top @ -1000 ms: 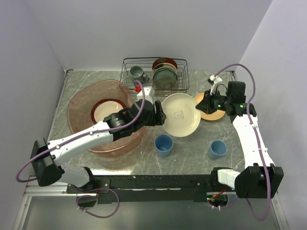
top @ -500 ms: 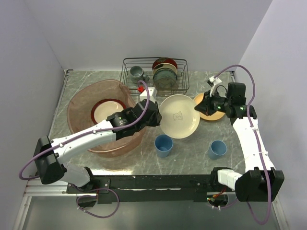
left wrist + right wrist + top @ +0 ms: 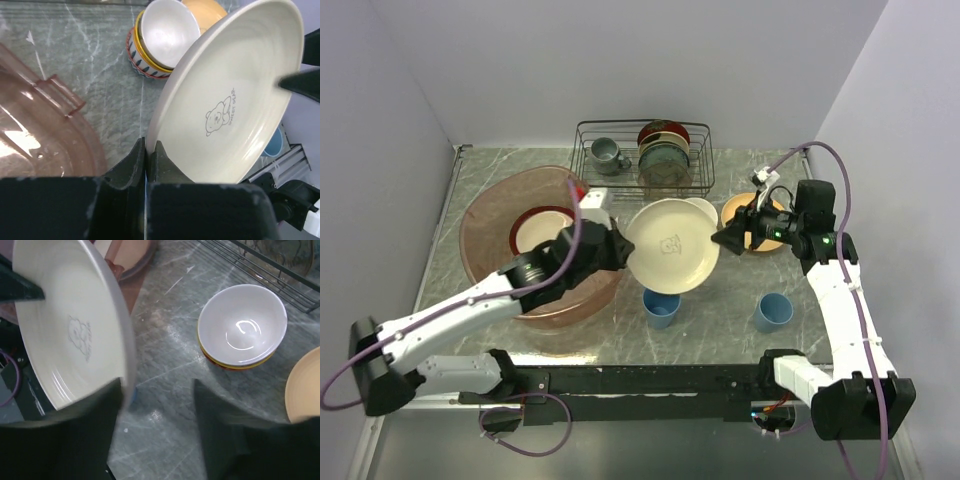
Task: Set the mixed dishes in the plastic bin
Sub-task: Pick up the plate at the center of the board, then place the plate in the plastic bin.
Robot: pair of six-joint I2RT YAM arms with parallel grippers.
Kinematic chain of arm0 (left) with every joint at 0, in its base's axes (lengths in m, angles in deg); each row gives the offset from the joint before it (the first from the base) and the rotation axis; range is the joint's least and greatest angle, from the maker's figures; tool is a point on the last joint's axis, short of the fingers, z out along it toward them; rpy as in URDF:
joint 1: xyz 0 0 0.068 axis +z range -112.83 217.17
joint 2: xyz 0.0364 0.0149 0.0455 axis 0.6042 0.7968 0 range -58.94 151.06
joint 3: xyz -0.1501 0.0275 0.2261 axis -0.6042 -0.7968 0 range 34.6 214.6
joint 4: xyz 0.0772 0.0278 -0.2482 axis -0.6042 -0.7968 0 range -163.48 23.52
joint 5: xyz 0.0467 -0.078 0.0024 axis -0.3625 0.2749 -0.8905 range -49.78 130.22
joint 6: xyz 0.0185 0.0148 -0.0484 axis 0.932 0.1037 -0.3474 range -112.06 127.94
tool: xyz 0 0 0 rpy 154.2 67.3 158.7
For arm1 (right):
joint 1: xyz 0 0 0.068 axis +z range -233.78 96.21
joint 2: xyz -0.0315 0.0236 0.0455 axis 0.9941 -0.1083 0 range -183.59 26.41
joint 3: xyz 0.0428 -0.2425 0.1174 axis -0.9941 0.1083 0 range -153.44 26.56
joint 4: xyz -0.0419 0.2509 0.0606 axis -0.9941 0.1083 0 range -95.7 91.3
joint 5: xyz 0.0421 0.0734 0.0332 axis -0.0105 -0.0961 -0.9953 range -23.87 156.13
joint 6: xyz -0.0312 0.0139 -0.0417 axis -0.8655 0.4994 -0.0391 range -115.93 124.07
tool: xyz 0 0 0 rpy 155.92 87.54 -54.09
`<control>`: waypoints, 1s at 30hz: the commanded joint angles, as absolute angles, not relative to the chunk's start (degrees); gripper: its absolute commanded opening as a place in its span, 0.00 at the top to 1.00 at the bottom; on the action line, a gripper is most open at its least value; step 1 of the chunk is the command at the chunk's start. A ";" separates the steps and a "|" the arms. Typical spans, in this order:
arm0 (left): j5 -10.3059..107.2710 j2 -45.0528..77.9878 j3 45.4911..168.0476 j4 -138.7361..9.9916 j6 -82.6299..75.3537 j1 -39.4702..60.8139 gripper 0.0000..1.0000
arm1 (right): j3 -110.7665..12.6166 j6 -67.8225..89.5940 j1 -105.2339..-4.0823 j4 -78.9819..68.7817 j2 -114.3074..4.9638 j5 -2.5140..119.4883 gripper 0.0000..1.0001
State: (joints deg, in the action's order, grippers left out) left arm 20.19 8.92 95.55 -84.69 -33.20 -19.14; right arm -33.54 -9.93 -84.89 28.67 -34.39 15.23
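My left gripper [image 3: 620,250] [image 3: 148,147] is shut on the rim of a cream plate [image 3: 672,245] [image 3: 230,100] with a small bear print, held tilted above the table. My right gripper [image 3: 728,238] [image 3: 160,405] is open at the plate's [image 3: 65,325] far edge, with the rim beside one finger [image 3: 100,425]. The pinkish plastic bin [image 3: 485,250] [image 3: 45,135] lies left of the plate and holds a red-rimmed plate [image 3: 545,232]. A cream bowl [image 3: 242,330] [image 3: 165,35] sits nested in a patterned bowl. A yellow-orange plate [image 3: 765,235] [image 3: 305,390] lies under my right wrist. Two light-blue cups [image 3: 661,305] [image 3: 773,311] stand near the front.
A black wire rack [image 3: 645,155] [image 3: 280,265] at the back holds a grey mug [image 3: 607,153] and upright dark plates [image 3: 665,150]. Walls close in on the left, the back and the right.
My left gripper closed on the cream plate's rim while my right gripper opened and let go. The plate has shifted left toward the bin with the left arm.
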 commanded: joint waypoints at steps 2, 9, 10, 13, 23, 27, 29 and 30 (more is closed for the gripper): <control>18.86 -2.75 91.21 -79.92 -34.86 -14.95 0.99 | -31.36 -11.05 -85.37 25.07 -30.99 12.87 0.04; 17.37 -14.28 86.20 -83.43 -36.79 -9.68 0.99 | -26.88 -9.47 -88.44 19.80 -27.65 10.50 0.00; 16.33 -15.25 86.02 -84.66 -37.06 -9.33 0.99 | -25.57 -9.03 -89.14 19.10 -27.38 10.23 0.00; 13.95 -17.45 85.93 -87.29 -37.24 -8.36 0.99 | -23.55 -7.53 -91.60 16.98 -26.59 8.47 0.00; 5.86 -18.42 87.86 -92.22 -40.56 -6.07 0.99 | -22.13 -5.77 -92.05 15.04 -25.09 12.34 0.00; 4.45 -18.77 86.99 -93.19 -41.63 -4.23 0.99 | -22.22 -5.86 -92.14 15.31 -25.62 13.39 0.00; 4.01 -19.12 86.90 -93.55 -42.07 -3.35 0.99 | -22.13 -5.86 -92.13 15.22 -25.62 13.74 0.00; 3.84 -19.21 86.63 -93.72 -42.16 -2.30 0.99 | -21.96 -5.95 -92.13 15.05 -25.54 13.92 0.00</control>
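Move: The left hand has the cream plate by its left rim; the bin's middle lies about 26 cm to its left, some 13 cm ahead and 22 cm below. The blue cup stands roughly 8 cm right and 5 cm back of that hand, the stacked bowls about 18 cm right and 22 cm ahead, both well below. From the right hand, already half open at the opposite rim, the cream plate's middle is level, some 10 cm to the left, and the bowls about 19 cm straight ahead. Keeping its pinch on the cream plate's rim, the left hand swings it some 17 cm left towards and over the near right part of the bin, rising about 6 cm before sinking back a couple, while the wrist turns about 30 degrees counter-clockwise. The right fingers go from half to wide open and come free of the plate's other rim; that hand backs off slightly, then eases about 3 cm right and a little down. ##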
